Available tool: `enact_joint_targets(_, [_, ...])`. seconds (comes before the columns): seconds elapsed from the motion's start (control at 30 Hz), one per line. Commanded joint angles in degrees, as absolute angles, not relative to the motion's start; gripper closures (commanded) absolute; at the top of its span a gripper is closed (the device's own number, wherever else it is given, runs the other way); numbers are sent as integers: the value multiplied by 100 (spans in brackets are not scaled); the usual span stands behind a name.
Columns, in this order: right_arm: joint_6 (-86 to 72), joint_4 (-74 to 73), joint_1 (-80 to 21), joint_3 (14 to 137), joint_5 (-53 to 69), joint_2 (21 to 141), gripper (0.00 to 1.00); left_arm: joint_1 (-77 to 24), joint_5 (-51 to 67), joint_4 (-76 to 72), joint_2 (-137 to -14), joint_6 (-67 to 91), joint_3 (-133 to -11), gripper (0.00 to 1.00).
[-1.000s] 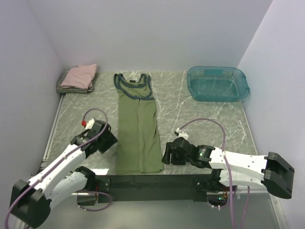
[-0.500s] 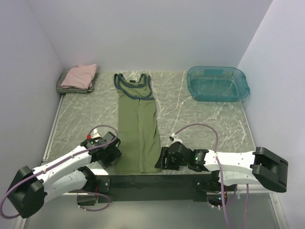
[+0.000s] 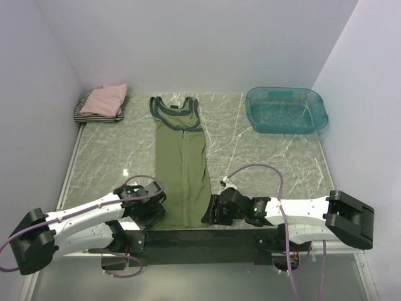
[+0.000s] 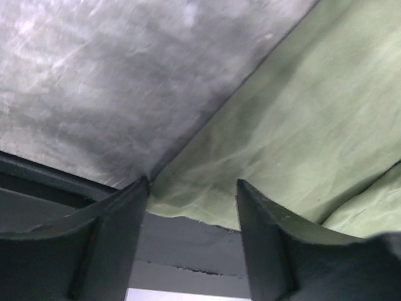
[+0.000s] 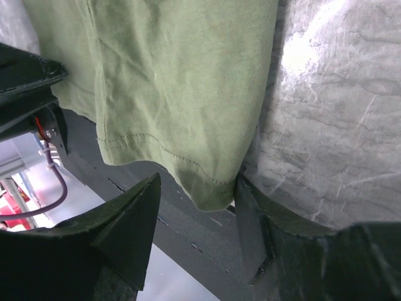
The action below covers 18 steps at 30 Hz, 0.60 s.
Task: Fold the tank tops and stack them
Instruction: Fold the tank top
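The olive-green tank top point(image 3: 182, 169) lies flat lengthwise on the marble table, its navy-trimmed neck at the far end and its hem at the near edge. My left gripper point(image 3: 152, 211) is at the hem's near-left corner. In the left wrist view the gripper point(image 4: 191, 188) is open, with the cloth point(image 4: 301, 125) edge between its fingers. My right gripper point(image 3: 213, 210) is at the near-right corner. In the right wrist view it point(image 5: 197, 185) is open and straddles the stitched hem corner point(image 5: 213, 188). A folded pink tank top point(image 3: 105, 99) rests on a striped one point(image 3: 84, 114) at the back left.
A see-through teal tub point(image 3: 286, 110) stands at the back right. The black front rail point(image 3: 200, 238) runs just below the hem, under both grippers. Lavender walls point(image 3: 37, 94) close in the table on three sides.
Both arms have dropped toward the near edge and closed in on the hem corners, the left moving right and the right moving left. The tank top has not moved.
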<state>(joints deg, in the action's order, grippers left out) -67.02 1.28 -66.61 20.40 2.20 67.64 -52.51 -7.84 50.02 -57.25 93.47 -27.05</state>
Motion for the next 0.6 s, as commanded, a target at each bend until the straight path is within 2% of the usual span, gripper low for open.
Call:
enact_joint_targets(0.0, [-6627,-343,-6741,2057,228,6934,45,-5326,-536,5239,-5678,9861,-2242,36])
enact_joint_targets(0.1, [-6557,-413,-6732,2135,237,7013,52,-5326,-388,4933,-5870,9862,-2110,41])
enact_joint_targets(0.13, [-6531,-457,-6741,2171,246,7057,53,-5326,-335,4878,-5932,9800,-2083,48])
enact_joint_targets(0.2, [-6434,-605,-6724,2319,176,7066,58,-5326,-351,4834,-6038,9791,-2092,55])
enact_joint_targets(0.23, [-6407,-659,-6724,2373,158,7058,61,-5326,-386,4790,-6029,9721,-2118,65])
enact_joint_targets(0.27, [-6346,-711,-6732,2425,150,7058,65,-5326,-413,4799,-5942,9721,-2170,69])
enact_joint_targets(0.3, [-6311,-834,-6724,2539,89,7040,74,-5326,-448,4808,-5872,9721,-2197,79])
enact_joint_targets(0.33, [-6276,-922,-6706,2592,70,7023,80,-5326,-474,4816,-5784,9703,-2223,96])
enact_joint_targets(0.37, [-6197,-992,-6706,2662,53,6996,87,-5326,-492,4834,-5592,9677,-2250,99])
enact_joint_targets(0.4, [-6144,-1167,-6680,2794,35,6987,99,-5326,-518,4860,-5494,9659,-2302,99])
enact_joint_targets(0.57, [-5907,-1643,-6688,3093,166,6821,100,-5326,-484,5290,-4993,9659,-2478,99])
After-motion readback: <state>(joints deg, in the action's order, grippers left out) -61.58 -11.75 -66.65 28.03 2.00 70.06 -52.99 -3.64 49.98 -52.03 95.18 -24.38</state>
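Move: The left gripper stands open over the tank top's near left hem corner, about 1 cm behind, 1 cm left and 1 cm below the hand. The fold line running down the tank top's middle is some 13 cm to its right, and the table's front edge roughly 3 cm back. The right gripper straddles the near right hem corner, about 1 cm back, 1 cm right and 1 cm below; from it that fold line is some 12 cm left. Draw the left gripper back about 1.5 cm, dipping slightly, and shut its fingers to pinch the near left hem corner. Sink the right gripper about 1 cm while easing it 1 cm right, tip it some 10 degrees and pinch the near right corner; as the fingers finish closing, bring both hands up slightly, the right by about 1 cm. ##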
